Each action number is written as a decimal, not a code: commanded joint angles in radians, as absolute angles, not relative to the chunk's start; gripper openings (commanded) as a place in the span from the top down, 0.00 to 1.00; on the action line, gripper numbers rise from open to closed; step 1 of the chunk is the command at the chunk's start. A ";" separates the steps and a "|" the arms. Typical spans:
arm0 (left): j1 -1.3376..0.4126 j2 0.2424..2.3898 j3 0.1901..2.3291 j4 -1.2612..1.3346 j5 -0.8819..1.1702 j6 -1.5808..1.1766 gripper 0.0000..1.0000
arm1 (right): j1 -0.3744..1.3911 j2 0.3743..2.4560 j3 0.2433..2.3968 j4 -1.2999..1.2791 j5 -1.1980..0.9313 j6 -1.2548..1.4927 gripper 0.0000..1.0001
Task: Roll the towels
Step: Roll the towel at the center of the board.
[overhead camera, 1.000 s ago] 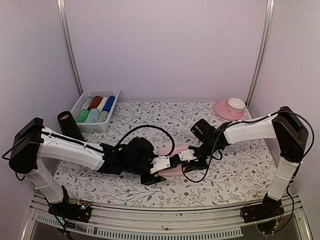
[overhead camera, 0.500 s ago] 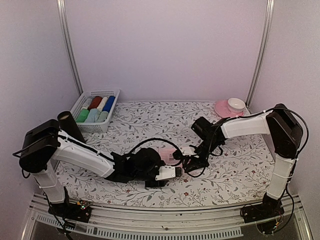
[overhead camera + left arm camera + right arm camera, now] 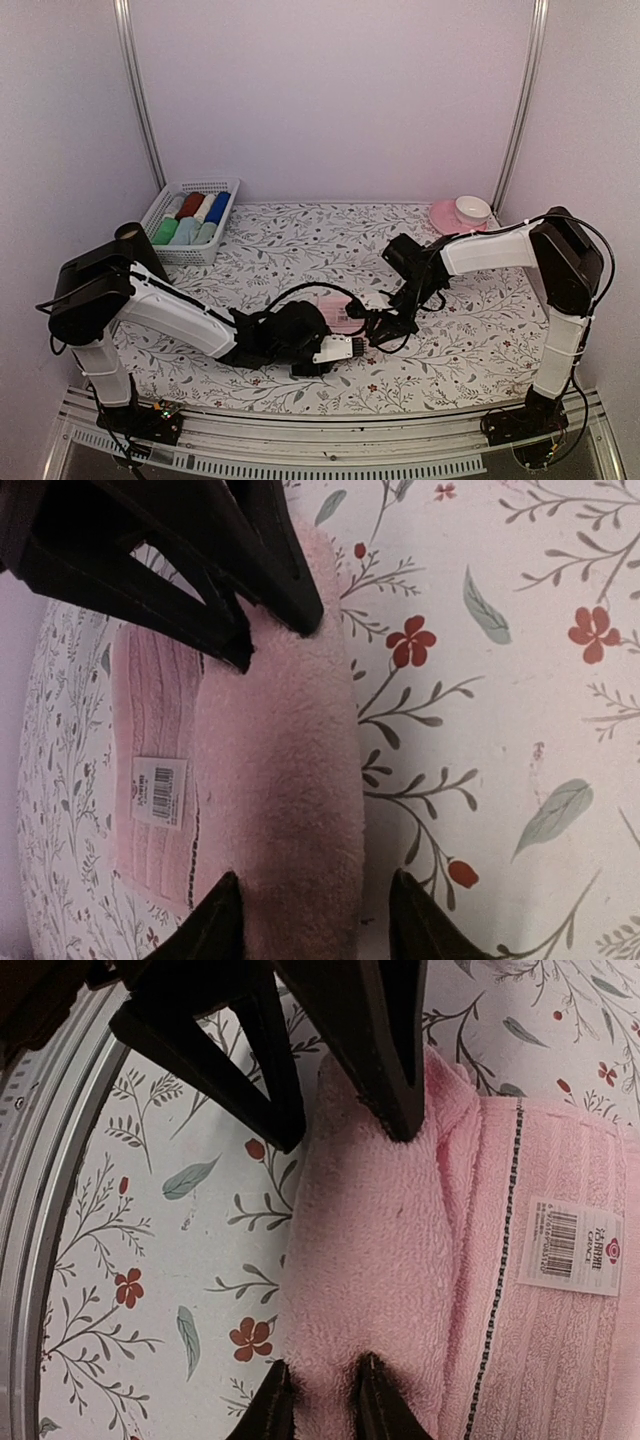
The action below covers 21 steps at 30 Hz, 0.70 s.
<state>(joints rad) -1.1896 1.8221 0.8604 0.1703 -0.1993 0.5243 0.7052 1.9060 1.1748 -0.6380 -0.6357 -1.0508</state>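
Observation:
The pink towel (image 3: 338, 308) lies mid-table, label up, with its near edge curled into a thick roll (image 3: 285, 780). My left gripper (image 3: 322, 920) straddles one end of that roll. One finger sits at the roll's inner side and the other stands a little clear of its outer side, so it is open. At the other end my right gripper (image 3: 322, 1400) is shut, pinching a fold of the roll (image 3: 370, 1250). Each gripper's dark fingers show at the top of the other's wrist view. In the top view the two grippers (image 3: 345, 347) (image 3: 385, 325) nearly meet.
A white basket (image 3: 228, 186) at the back left holds several rolled cloths in green, dark red, white and blue. A dark cylinder (image 3: 135, 245) stands beside it. A pink saucer with a white cup (image 3: 462, 215) sits at the back right. Black cables loop over the flowered tablecloth.
The left arm has come down toward the table and its jaws have narrowed around the roll. The right gripper has stayed nearly in place, still pinching the pink towel.

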 commanded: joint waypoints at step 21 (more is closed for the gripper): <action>-1.100 1.902 1.075 -0.256 0.092 0.326 0.92 | 0.683 1.578 0.928 -0.402 -0.476 -1.073 0.55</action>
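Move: Around the near-left end of the pink towel roll, the left fingers stand half open; the roll's middle is some 6 cm to their right and 1 cm ahead, about level. The label on the flat, still unrolled tail lies about 7 cm ahead and 5 cm right of the left hand. The right fingers already pinch the roll near its right end, its middle about 6 cm to their left, with the label some 6 cm ahead and 6 cm left of them. Closing on the left part of the roll, the left fingers pinch it while that hand eases about 1.5 cm forward, then as much to the right, tipping some 10 degrees late on. The right hand first holds still, then opens, lets go of the roll and draws off about 2.5 cm right and 2 cm up, its fingers still straddling the right end. ##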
